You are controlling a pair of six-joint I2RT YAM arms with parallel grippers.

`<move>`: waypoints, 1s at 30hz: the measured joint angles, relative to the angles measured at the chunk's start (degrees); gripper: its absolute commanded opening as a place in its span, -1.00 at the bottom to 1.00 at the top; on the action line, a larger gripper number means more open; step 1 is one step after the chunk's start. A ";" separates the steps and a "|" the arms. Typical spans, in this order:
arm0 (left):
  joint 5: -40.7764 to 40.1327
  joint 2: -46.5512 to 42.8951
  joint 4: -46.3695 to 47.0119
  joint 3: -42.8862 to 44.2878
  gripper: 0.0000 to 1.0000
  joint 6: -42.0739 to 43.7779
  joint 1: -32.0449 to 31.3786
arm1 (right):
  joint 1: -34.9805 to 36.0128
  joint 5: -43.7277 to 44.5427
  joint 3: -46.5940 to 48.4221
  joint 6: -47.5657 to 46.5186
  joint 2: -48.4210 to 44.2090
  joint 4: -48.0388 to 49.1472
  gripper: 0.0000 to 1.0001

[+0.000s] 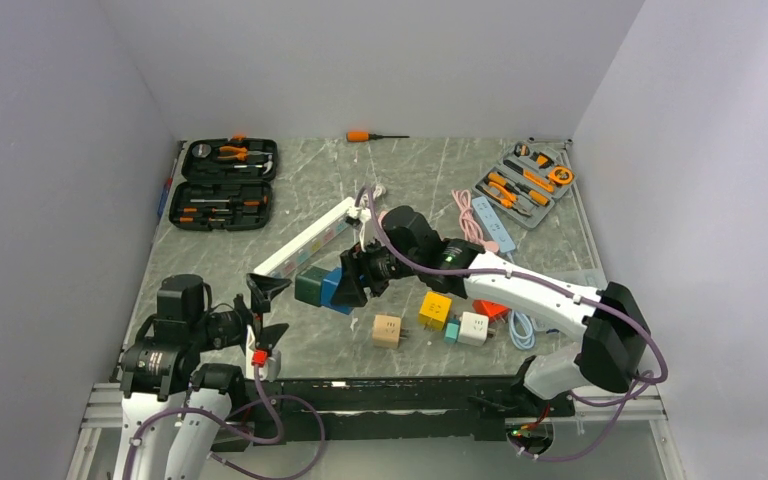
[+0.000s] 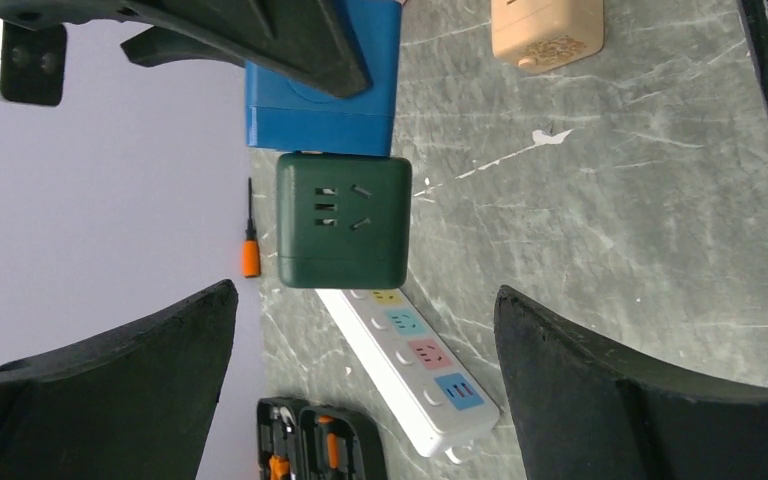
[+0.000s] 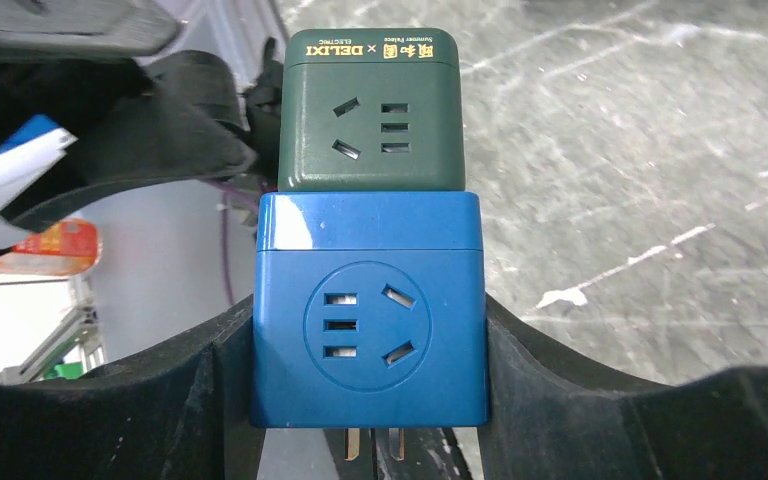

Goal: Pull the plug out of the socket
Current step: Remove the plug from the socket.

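Observation:
My right gripper (image 3: 370, 345) is shut on a blue cube socket adapter (image 3: 370, 310), one finger on each side, its two metal prongs bare below. A dark green cube plug adapter (image 3: 370, 110) is joined to the blue cube's far face. In the top view the pair, green cube (image 1: 308, 287) and blue cube (image 1: 335, 290), sits left of the table's middle, just off the end of a white power strip (image 1: 310, 237). My left gripper (image 1: 272, 310) is open, close to the green cube (image 2: 342, 220) without touching it. The power strip (image 2: 410, 365) lies beyond the green cube.
A beige cube (image 1: 387, 330), a yellow cube (image 1: 435, 308) and a white cube (image 1: 473, 328) lie near the front. An open black tool case (image 1: 225, 183) is at the back left, a grey tool tray (image 1: 525, 183) at the back right, an orange screwdriver (image 1: 365, 135) by the back wall.

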 measured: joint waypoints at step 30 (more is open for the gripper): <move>-5.40 6.08 20.90 -1.40 0.19 -8.20 -13.99 | 2.86 -7.37 8.57 0.31 1.07 1.57 -1.00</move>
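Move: The green plug, stacked on the blue plug in the right fingers, lies about 7 cm right, 5 cm ahead and 4 cm below the open left hand; the blue one is some 12 right, 5 ahead, 2 below. From the right hand, the green plug is about 5 cm left, level fore and aft and 3 lower. On the table some 17 cm below the right hand, the tan plug stands about 8 cm to its right, level with it fore and aft. Upward by some 7 cm, and about 3 cm left and slightly back, the right hand carries the joined plugs towards the left hand, its fingers levelling and swinging counter-clockwise about 10 degrees each while keeping the blue plug gripped. The left hand comes about 4 cm right with a smaller forward and upward shift, straddles the green plug and at the last starts closing on its sides. ##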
